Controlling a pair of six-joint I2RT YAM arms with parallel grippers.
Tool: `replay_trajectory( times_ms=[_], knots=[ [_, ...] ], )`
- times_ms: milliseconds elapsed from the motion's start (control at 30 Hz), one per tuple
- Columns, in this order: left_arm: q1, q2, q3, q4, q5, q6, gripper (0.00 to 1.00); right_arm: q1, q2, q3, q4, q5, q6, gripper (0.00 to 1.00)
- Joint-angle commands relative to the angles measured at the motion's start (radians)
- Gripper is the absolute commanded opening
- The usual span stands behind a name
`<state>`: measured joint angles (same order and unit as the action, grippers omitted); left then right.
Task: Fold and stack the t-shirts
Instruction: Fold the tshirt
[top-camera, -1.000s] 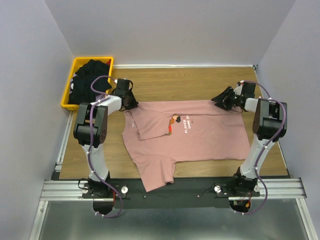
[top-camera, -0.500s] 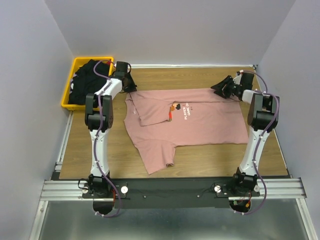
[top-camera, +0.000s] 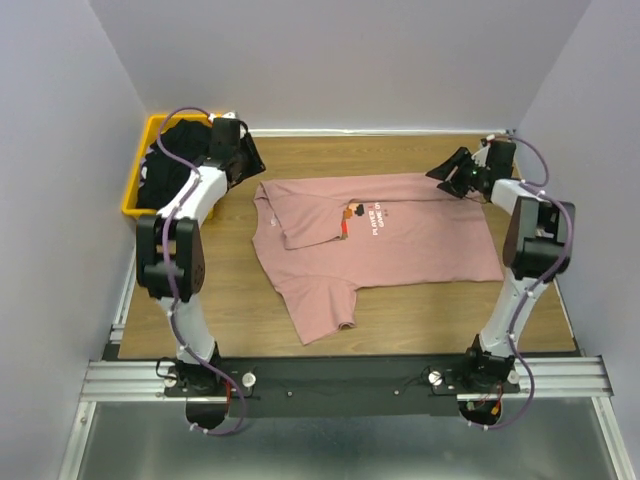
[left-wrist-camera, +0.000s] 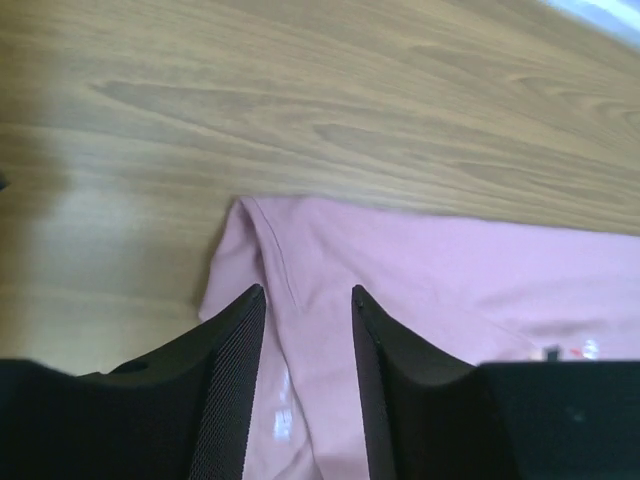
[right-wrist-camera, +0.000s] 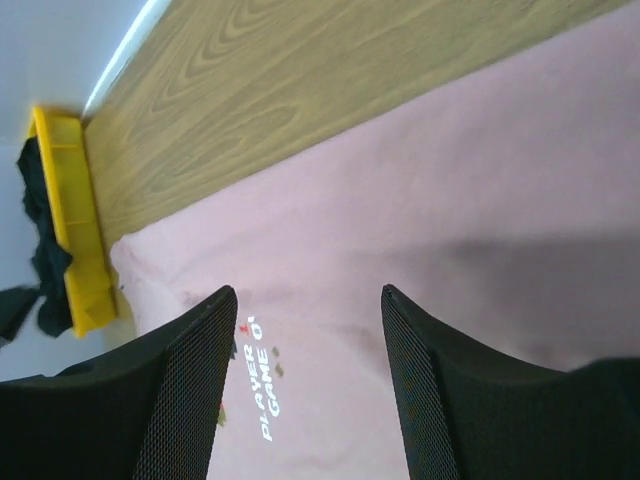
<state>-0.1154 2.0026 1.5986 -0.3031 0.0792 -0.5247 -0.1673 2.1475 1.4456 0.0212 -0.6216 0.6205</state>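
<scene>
A dusty pink t-shirt (top-camera: 400, 250) lies partly folded on the wooden table with its "PLAYER GAME" print facing up. One sleeve (top-camera: 325, 305) points toward the near edge. My left gripper (top-camera: 250, 165) hovers open just above the shirt's far left corner (left-wrist-camera: 250, 225), nothing between its fingers (left-wrist-camera: 235, 350). My right gripper (top-camera: 447, 180) hangs open over the far right edge of the pink t-shirt (right-wrist-camera: 450, 200), apart from the cloth. Black t-shirts (top-camera: 175, 160) sit heaped in the yellow bin.
The yellow bin (top-camera: 135, 195) stands at the far left corner, close behind my left arm; it also shows in the right wrist view as a yellow bin (right-wrist-camera: 75, 220). Bare wood lies beyond the shirt's far edge, and walls close in on three sides.
Both arms drew the pink shirt toward the far side. The left jaws then opened and let the corner go; the right jaws widened. The left gripper has lifted back toward the bin.
</scene>
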Motion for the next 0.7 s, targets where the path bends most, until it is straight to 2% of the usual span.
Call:
replay_trajectory(
  times_ms=[0, 67, 133, 233, 400, 567, 667],
  knots=[
    [-0.061, -0.281, -0.205, 0.036, -0.116, 0.041, 0.52, 0.078, -0.253, -0.146, -0.153, 0.176, -0.123, 0.67],
    [-0.09, -0.365, -0.3, -0.022, -0.163, 0.029, 0.52, 0.144, -0.337, -0.213, -0.208, 0.242, -0.172, 0.67],
    [-0.137, -0.487, -0.498, -0.066, -0.18, 0.006, 0.52, 0.216, -0.455, -0.309, -0.282, 0.341, -0.197, 0.67],
    [-0.22, -0.632, -0.676, -0.112, -0.182, -0.05, 0.52, 0.299, -0.596, -0.416, -0.366, 0.46, -0.22, 0.67],
    [-0.303, -0.761, -0.843, -0.16, -0.159, -0.15, 0.52, 0.367, -0.765, -0.537, -0.464, 0.536, -0.217, 0.67],
    [-0.343, -0.772, -0.861, -0.211, -0.168, -0.189, 0.52, 0.376, -0.88, -0.622, -0.512, 0.536, -0.211, 0.67],
    [-0.343, -0.739, -0.852, -0.222, -0.187, -0.19, 0.52, 0.374, -0.896, -0.643, -0.521, 0.533, -0.211, 0.67]
  ],
)
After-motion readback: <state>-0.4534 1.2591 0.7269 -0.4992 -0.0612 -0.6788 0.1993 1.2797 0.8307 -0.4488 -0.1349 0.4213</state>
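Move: Off to the left hand's rear, the t-shirt's near-left edge where the sleeve starts lies about 29 cm back, 5 cm right and 9 cm down; the loose sleeve is some 36 cm back and 17 cm right, the folded-over flap 7 cm back and 17 cm right. From the right hand the near edge is roughly 30 cm back, 4 cm left and 4 cm down, its near-right corner 29 cm back, 18 cm right, the lettering 8 cm back, 18 cm left. Drawing back from the far edge they have already left, both open hands arc over the shirt towards its near side. The left goes about 29 cm back, first rising some 7 cm, then sinking lower than it began and tipping its fingers down; the right goes some 24 cm back, rising and veering left before easing lower, its wrist rolling until the fingers point steeper and straighter forward. Neither touches the cloth at the end. ##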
